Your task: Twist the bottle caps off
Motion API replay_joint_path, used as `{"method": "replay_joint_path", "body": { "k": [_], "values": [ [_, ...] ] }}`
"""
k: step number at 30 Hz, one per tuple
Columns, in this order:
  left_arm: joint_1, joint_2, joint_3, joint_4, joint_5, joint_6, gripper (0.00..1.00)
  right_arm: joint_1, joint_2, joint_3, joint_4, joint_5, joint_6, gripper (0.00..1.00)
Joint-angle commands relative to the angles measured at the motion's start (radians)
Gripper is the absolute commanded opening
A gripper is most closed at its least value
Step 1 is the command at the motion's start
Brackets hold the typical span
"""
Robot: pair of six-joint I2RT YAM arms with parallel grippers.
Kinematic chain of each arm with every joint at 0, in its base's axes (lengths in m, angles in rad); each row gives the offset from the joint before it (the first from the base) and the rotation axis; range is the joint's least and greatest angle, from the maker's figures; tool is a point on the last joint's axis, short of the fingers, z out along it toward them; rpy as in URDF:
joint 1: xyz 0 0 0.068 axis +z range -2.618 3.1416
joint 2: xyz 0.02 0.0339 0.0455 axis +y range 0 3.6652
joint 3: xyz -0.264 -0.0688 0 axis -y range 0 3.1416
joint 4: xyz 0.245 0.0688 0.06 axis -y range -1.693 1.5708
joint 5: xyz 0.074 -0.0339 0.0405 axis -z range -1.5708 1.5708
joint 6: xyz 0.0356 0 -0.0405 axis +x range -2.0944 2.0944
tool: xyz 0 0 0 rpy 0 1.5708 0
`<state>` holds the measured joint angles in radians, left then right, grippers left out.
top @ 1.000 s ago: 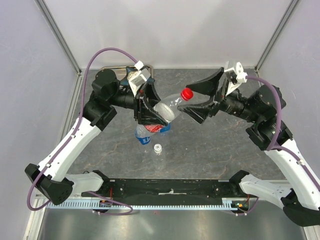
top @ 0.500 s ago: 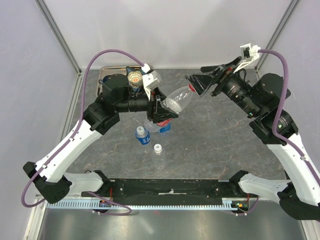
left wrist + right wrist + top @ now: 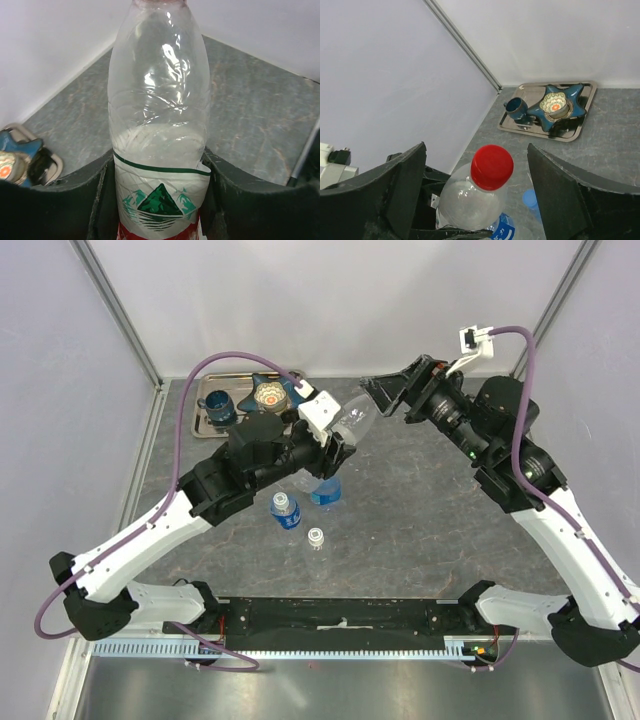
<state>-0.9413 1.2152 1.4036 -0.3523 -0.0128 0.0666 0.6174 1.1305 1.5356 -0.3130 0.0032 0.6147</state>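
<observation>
My left gripper is shut on the lower body of a clear bottle with a red and white label, held above the table and tilted toward the right arm. Its red cap sits on the neck, between the fingers of my right gripper, which is open with a gap on each side of the cap. On the table below stand a blue-capped bottle, a blue-labelled bottle and a tiny white-capped bottle.
A metal tray at the back left holds a dark blue mug and a blue star-shaped dish. Pale walls close in the table on three sides.
The left arm has carried the bottle down and toward the back. The right gripper has turned and swung in, so the red cap now sits between its fingers.
</observation>
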Motion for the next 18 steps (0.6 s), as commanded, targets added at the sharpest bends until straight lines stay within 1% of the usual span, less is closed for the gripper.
{"method": "replay_joint_path", "body": {
  "k": [1, 3, 4, 7, 10, 14, 16, 18],
  "values": [
    [-0.017, -0.036, -0.023, 0.081, -0.162, 0.061, 0.14, -0.001, 0.012, -0.008, 0.023, 0.032, 0.046, 0.86],
    [-0.019, -0.039, -0.026, 0.081, -0.164, 0.065, 0.14, -0.002, 0.012, -0.012, 0.031, 0.034, 0.046, 0.81],
    [-0.019, -0.043, -0.029, 0.082, -0.165, 0.065, 0.14, -0.002, 0.014, -0.017, 0.037, 0.034, 0.049, 0.74],
    [-0.022, -0.046, -0.032, 0.084, -0.168, 0.065, 0.14, -0.001, 0.021, -0.017, 0.040, 0.032, 0.053, 0.63],
    [-0.022, -0.051, -0.037, 0.087, -0.164, 0.067, 0.14, -0.001, 0.028, -0.026, 0.048, 0.029, 0.057, 0.56],
    [-0.024, -0.055, -0.041, 0.093, -0.162, 0.070, 0.14, -0.001, 0.035, -0.032, 0.055, 0.015, 0.060, 0.54],
    [-0.024, -0.063, -0.052, 0.108, -0.158, 0.070, 0.14, -0.001, 0.040, -0.035, 0.055, 0.012, 0.066, 0.57],
    [-0.024, -0.072, -0.063, 0.119, -0.151, 0.068, 0.14, -0.001, 0.045, -0.037, 0.055, 0.009, 0.066, 0.58]
  ]
}}
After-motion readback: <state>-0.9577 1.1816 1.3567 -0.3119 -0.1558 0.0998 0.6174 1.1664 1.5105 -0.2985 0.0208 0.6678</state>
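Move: The red cap, on the bottle the left hand already holds, lies between the right hand's open fingers, about 2 cm ahead, level sideways and 2 cm below. From the left hand it is some 6 cm ahead, 5 cm right and 9 cm up. Far below the right hand, roughly 40 cm, stand the blue-capped bottle, about level fore and aft and 6 cm left, and the white-capped bottle, 6 cm back and 14 cm left. The right hand's left finger comes up against the side of the red cap while the other finger still stands clear, as the gripper narrows from nearly wide open to a little over half and the hand sinks about 2 cm, easing forward and slightly left. Keeping its grip on the bottle, the left hand shifts about 2 cm left and forward, turning some 5 degrees counter-clockwise. ##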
